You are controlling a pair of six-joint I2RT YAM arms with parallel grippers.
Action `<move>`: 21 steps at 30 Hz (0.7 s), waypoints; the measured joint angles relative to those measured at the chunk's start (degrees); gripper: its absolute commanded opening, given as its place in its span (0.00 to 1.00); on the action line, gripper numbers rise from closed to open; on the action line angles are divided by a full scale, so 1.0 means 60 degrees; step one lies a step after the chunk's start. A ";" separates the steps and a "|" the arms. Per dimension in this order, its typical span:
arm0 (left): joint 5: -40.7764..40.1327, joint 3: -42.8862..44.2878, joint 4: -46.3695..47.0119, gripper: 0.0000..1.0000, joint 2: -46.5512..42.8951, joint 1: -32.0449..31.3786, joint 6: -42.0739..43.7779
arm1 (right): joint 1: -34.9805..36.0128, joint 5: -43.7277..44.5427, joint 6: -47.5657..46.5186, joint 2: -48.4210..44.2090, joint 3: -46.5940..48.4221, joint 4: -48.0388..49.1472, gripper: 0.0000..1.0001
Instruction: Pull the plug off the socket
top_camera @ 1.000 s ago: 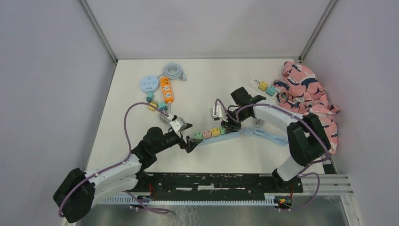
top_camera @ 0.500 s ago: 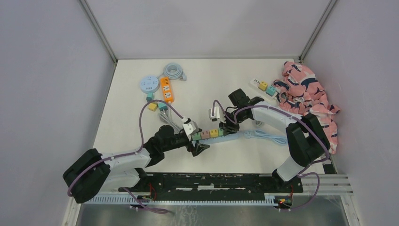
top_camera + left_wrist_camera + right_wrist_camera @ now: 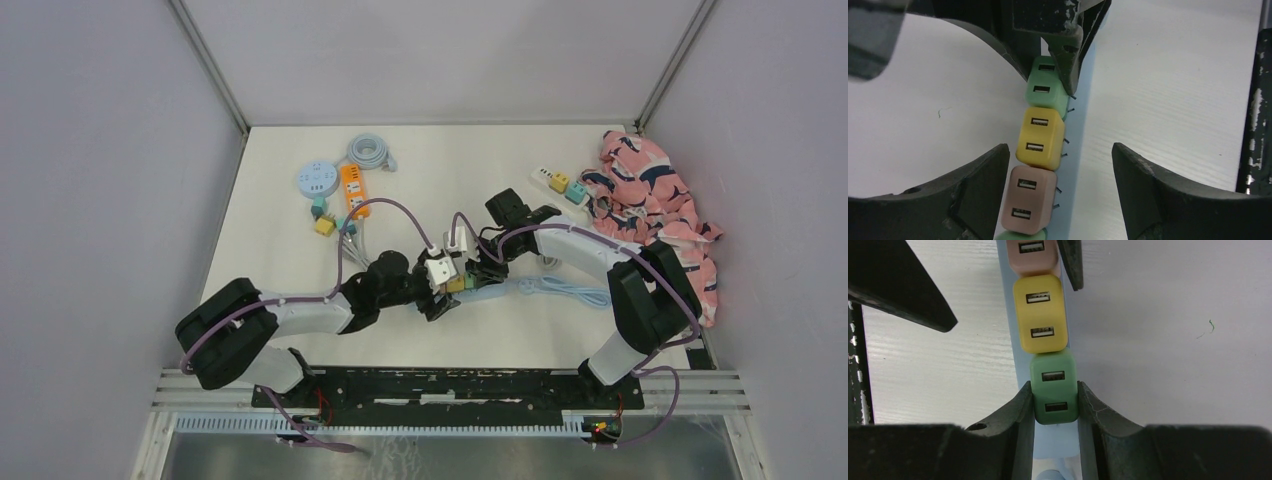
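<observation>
A light blue power strip (image 3: pixel 1082 150) lies on the white table with a row of USB plugs in it: pink (image 3: pixel 1029 200), yellow (image 3: pixel 1040 137) and green (image 3: pixel 1047 90). My left gripper (image 3: pixel 1060 192) hangs open over the strip, its fingers (image 3: pixel 983 185) straddling the yellow plug with gaps on both sides. In the right wrist view my right gripper (image 3: pixel 1054 407) is shut on the end green plug (image 3: pixel 1054 387), with the yellow plug (image 3: pixel 1040 315) just beyond. From above, both grippers meet over the strip (image 3: pixel 503 289), left gripper (image 3: pixel 440 296) beside right gripper (image 3: pixel 482 272).
An orange power strip (image 3: pixel 354 190), a round pale blue socket (image 3: pixel 317 179) and a coiled grey cable (image 3: pixel 371 152) lie at the back left. A white strip with plugs (image 3: pixel 556 181) and a pink patterned cloth (image 3: pixel 655 200) sit at the back right. The blue cable (image 3: pixel 565 290) trails right.
My left arm has swung right along the strip and now sits over the yellow plug, its jaws narrower than before. The right gripper has kept its hold on the green plug.
</observation>
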 measured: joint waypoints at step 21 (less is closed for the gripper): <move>0.1220 0.0634 -0.1410 0.25 0.0747 0.1089 0.1096 | -0.0011 -0.0033 -0.0113 0.0000 -0.0004 -0.0004 0.00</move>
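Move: The pink plug that the left hand goes for lies about 2 cm ahead, 2 cm left and 3 cm below it. At that same level, the yellow plug is about 3 cm ahead and 2 cm right of the hand, the held green plug about 4 cm ahead and 6 cm right, and the end green plug about 1 cm ahead and 6 cm left. From the right hand, the pink plug is about 8 cm left and 2 cm back, at about its height. The left hand, starting open above the row, sinks and eases forward, then shifts left along the strip and drops the last bit, about 4 cm in all, with the wrist tilting only some 5 to 10 degrees; its fingers straddle the pink plug and close from wide to less than half open, pinching its front and back sides. The right hand stays put and keeps its grip on the green plug just beyond the yellow one, holding the strip's right end steady. ##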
